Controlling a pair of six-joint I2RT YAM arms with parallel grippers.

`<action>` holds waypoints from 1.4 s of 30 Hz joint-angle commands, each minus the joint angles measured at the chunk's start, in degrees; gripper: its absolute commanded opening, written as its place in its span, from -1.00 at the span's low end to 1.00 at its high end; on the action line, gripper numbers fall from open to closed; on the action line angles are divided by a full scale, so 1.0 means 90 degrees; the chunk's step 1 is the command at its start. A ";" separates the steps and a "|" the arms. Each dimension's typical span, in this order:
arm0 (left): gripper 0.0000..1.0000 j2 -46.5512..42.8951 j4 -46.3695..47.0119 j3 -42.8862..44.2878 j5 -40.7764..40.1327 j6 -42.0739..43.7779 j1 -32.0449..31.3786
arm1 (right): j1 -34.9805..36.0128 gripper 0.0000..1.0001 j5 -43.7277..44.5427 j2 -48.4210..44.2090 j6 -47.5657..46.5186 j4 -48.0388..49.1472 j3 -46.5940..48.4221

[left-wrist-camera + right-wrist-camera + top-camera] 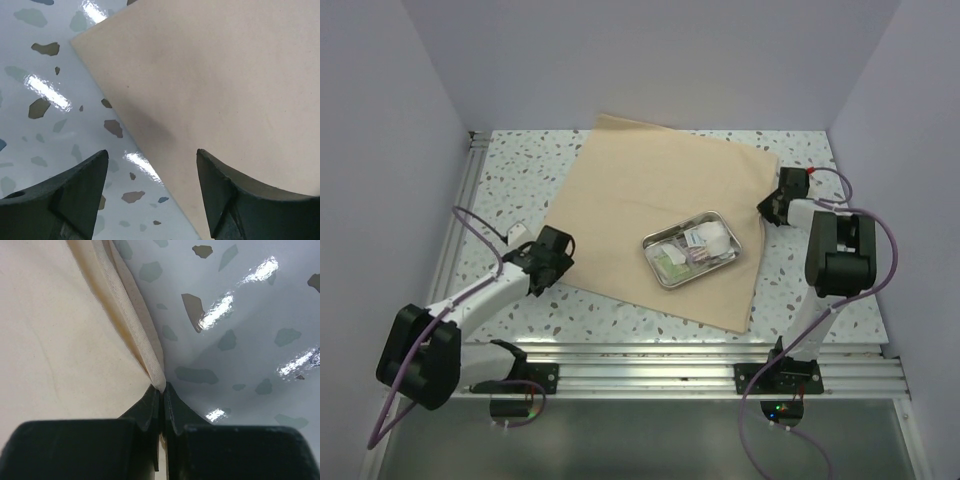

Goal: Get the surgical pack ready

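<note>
A large tan cloth (660,205) lies spread flat on the speckled table. On it, right of centre, sits a small steel tray (691,249) holding white, clear and green sachets (675,262). My left gripper (552,262) is low at the cloth's left edge, and in its wrist view the gripper (152,160) is open with the cloth (220,90) edge running between the fingers. My right gripper (772,208) is at the cloth's right edge. The right wrist view shows this gripper (163,387) shut on the hemmed edge of the cloth (60,340), which is pinched up into a ridge.
The speckled table (520,180) is boxed in by pale walls at the left, back and right. An aluminium rail frame (650,365) runs along the near edge where both arm bases are bolted. Purple cables loop beside each arm.
</note>
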 commanded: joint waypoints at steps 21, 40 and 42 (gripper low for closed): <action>-0.39 0.1767 0.1361 0.0237 -0.0164 -0.0162 0.0263 | -0.0022 -1.00 0.0715 -0.0830 0.0291 0.0319 -0.0456; -1.00 0.3828 0.1304 0.2580 -0.0114 0.1635 0.1600 | 0.0124 -1.00 0.0901 -0.3251 0.1492 0.0622 -0.3383; -1.00 0.4071 0.1099 0.2912 -0.0242 0.1616 0.1659 | 0.0232 -1.00 0.0920 -0.3788 0.1473 0.0544 -0.3610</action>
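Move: The beige cloth's near edge crosses below the open left fingers, about 4 cm ahead, 1 cm left and 3 cm down; its corner is some 7 cm ahead and 8 cm left of that hand. The tray of supplies lies roughly 42 cm right and 8 cm ahead of it. The cloth's right edge is already in the right fingers, with the tray about 21 cm left and 11 cm back of that hand. The cloth's near edge is pinched by the left fingers, which sink about 3 cm to it and shut while easing forward, then carry it some 10 cm farther forward and slightly left. The right hand keeps its pinch on the right edge, waits, then drags it back about 12 cm, rising a little and turning roughly 10 degrees clockwise, so both hands wheel the cloth clockwise. ##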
